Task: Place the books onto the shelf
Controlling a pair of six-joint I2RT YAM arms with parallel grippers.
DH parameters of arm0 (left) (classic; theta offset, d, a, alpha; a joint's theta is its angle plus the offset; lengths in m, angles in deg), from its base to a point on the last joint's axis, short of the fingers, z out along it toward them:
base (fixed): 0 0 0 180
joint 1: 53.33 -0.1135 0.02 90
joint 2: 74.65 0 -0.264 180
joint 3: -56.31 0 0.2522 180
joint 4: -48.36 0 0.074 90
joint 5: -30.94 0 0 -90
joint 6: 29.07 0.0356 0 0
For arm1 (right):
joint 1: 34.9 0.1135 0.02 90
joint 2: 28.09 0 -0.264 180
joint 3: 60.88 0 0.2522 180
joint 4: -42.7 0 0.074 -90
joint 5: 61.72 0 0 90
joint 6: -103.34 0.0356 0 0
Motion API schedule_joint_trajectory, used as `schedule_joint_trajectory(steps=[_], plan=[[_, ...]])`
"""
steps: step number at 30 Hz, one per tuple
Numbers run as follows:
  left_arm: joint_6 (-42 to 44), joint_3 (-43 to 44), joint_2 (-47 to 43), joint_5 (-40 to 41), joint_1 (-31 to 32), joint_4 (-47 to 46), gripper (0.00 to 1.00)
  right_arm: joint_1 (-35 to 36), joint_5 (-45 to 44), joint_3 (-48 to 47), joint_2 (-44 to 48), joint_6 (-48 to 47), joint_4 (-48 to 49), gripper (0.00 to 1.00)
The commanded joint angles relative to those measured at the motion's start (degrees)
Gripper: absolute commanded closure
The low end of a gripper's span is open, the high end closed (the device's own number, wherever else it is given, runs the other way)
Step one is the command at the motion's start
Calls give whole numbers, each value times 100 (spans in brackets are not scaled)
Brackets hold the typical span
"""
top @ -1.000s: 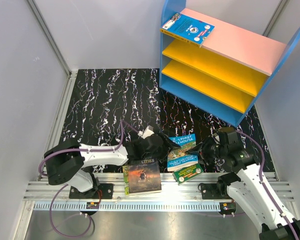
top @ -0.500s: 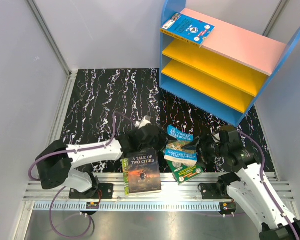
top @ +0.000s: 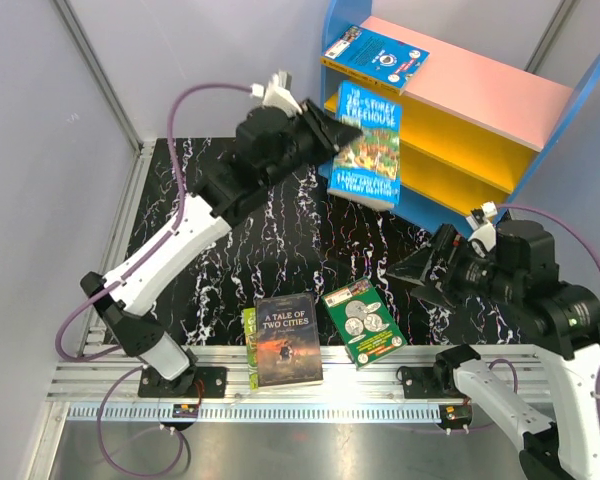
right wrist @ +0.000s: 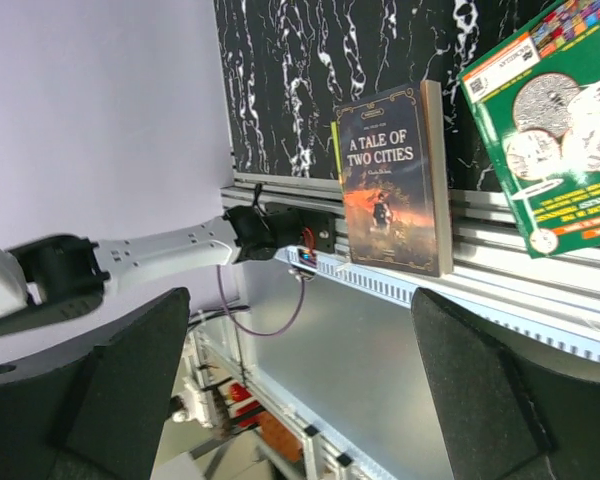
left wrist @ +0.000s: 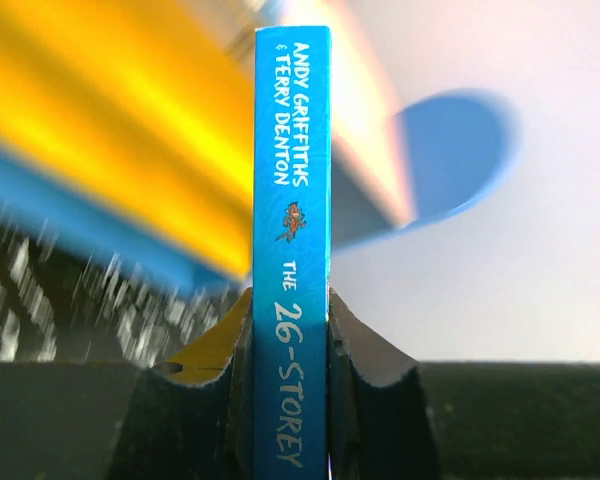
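Note:
My left gripper (top: 332, 124) is raised in front of the shelf (top: 480, 88) and shut on the blue "26-Storey Treehouse" book (top: 369, 146), which hangs cover-out before the yellow boards. In the left wrist view its spine (left wrist: 291, 180) stands upright, pinched between the fingers of that gripper (left wrist: 291, 335). "A Tale of Two Cities" (top: 287, 340) lies at the near edge on a lime-green book (top: 249, 350). The green coin book (top: 364, 322) lies beside it. My right gripper (top: 412, 272) hovers open and empty to the right of them; in the right wrist view it (right wrist: 300, 350) looks down past both books (right wrist: 392, 180) (right wrist: 560, 125).
Another blue book (top: 375, 56) lies on the left end of the shelf's pink top. Grey walls close in on the left, back and right. A metal rail (top: 330, 385) with the arm bases runs along the near edge of the black marbled table (top: 230, 210).
The left arm has swung up from the table to the shelf front, carrying the blue book. The right gripper has opened wide and drawn back up to the right.

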Motion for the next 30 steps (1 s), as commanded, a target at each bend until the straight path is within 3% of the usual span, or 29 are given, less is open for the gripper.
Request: schedule_joint_trajectory(steps=[1, 5, 8, 9, 12, 16, 19, 30], plan=[[706, 822, 357, -770, -134, -1458, 100, 30, -310, -345, 61, -611, -1004, 0], [435, 2488, 1280, -1036, -240, -2162, 100, 30, -371, -397, 80, -884, -1242, 0], [-92, 3046, 2045, -633, -284, -2908, 100, 30, -617, -827, -166, -1218, -1567, 0], [-363, 3030, 2160, -484, -275, -3537, 100, 30, -705, -994, -202, -1341, -1672, 0], [-471, 3046, 2573, 754, -152, -4481, 100, 30, -872, -1266, -316, -1543, -1830, 0], [-621, 3564, 3223, 2232, -117, -4913, 100, 30, -1109, -1645, -510, -1719, -2033, 0], [-445, 4274, 3777, 2979, -99, -4784, 100, 30, -1294, -1917, -641, -1781, -2095, 0], [65, 4146, 3655, 4228, -187, -4283, 100, 30, -1804, -2103, -1108, -1703, -1797, 0]])
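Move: The left hand, gripping The 26-Storey Treehouse, has the 130-Storey book on the pink top shelf about 26 cm ahead, 8 cm to its right and a few centimetres lower. The shelf's blue left end panel is roughly 30 cm ahead and about straight in line; the shelf's bare middle is some 17 cm ahead, 23 cm right. From the empty right hand the 130-Storey book lies about 45 cm straight ahead, 10 cm higher. Still pinching the 26-Storey book by its spine, the left hand carries it some 19 cm forward to the shelf's left end, first rising about 13 cm, then sinking about 9, with a bow to the right that partly returns. The wrist swings counter-clockwise and rolls left side down. The open right hand drifts up, right and finally forward, about 4 cm each, fingers tipping upward. ##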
